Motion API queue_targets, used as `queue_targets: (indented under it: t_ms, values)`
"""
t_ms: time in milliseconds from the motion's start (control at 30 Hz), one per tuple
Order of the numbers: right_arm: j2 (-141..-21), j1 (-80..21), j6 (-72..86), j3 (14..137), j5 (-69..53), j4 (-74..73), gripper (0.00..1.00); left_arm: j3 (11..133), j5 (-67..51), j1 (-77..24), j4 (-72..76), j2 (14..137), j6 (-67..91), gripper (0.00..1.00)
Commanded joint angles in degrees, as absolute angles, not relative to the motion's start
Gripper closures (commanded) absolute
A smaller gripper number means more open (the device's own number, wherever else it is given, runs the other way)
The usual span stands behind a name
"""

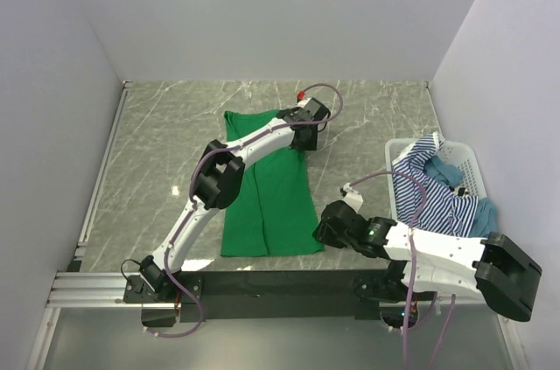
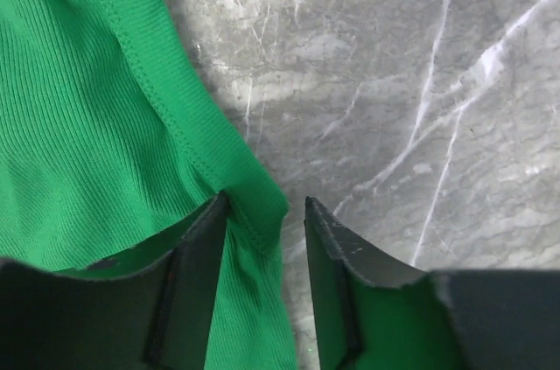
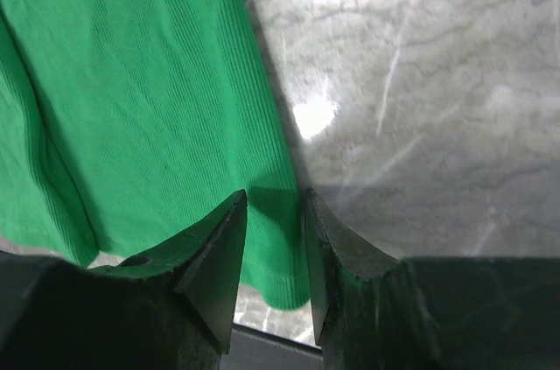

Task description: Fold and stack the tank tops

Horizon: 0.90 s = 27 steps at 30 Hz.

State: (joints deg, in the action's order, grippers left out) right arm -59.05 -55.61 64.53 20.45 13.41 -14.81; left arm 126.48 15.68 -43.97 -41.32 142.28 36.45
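The bright green tank top [image 1: 267, 195] lies flat on the marble table as a long strip running from far to near. Over its far right corner hangs my left gripper [image 1: 306, 138], open. In the left wrist view the green hem [image 2: 87, 125] sits between the parted jaws of that gripper [image 2: 267, 204], against the left finger. My right gripper [image 1: 322, 228] is at the near right corner, also open. In the right wrist view it [image 3: 276, 197] straddles the flat green corner [image 3: 131, 81]. The navy-and-white striped tank top [image 1: 429, 195] and the teal tank top [image 1: 448, 174] are heaped in the basket.
A white slatted basket [image 1: 472, 160] stands at the right, close to the right wall. White walls close the table on three sides. A metal rail [image 1: 87, 287] runs along the near edge and another [image 1: 103, 169] along the left side.
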Motion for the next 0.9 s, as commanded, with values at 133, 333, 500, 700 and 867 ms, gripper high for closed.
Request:
queue_targets:
  t_ms: [133,333,500,700,867]
  values:
    - [-54.6,-57.0,66.4,19.3,14.5,-19.6,0.59,124.3,16.8,-44.3,-36.3,140.4,34.8,0.56]
    - [-55.4,-59.3,68.2,18.6,14.3,-19.0,0.60,125.9,17.5,-44.3,-36.1,140.0,35.5,0.55]
    - [-58.4,-60.3,68.8,18.8,14.1,-16.9,0.62,126.2,17.8,-44.3,-35.7,139.9,35.2,0.55]
    - [-59.3,-60.6,69.3,18.3,13.9,-15.7,0.72,125.3,18.2,-44.2,-35.5,139.0,35.3,0.57]
    - [-59.8,-60.6,69.6,17.8,13.9,-15.6,0.86,122.8,19.3,-44.2,-34.0,135.3,35.1,0.55]
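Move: The right hand goes for the green tank top's right edge just above its hem corner, about 2 cm back, 1 cm left and 1 cm below. From that hand, the folded flap's hem end lies some 15 cm left and 3 cm back, the table's front edge roughly 8 cm straight back. The left hand's fingers stand about the same side's underarm edge, about 1 cm ahead and 1 cm below; the flap's fold line runs level, some 13 cm to the left. Draw the right gripper back about 2 cm along the tank top's side edge towards the hem corner, fingers low and part open. Then ease it 1.5 cm left onto the edge and close the fingers to pinch the cloth. Meanwhile creep the left gripper about 1 cm forward at the underarm edge, its fingers staying half open. ##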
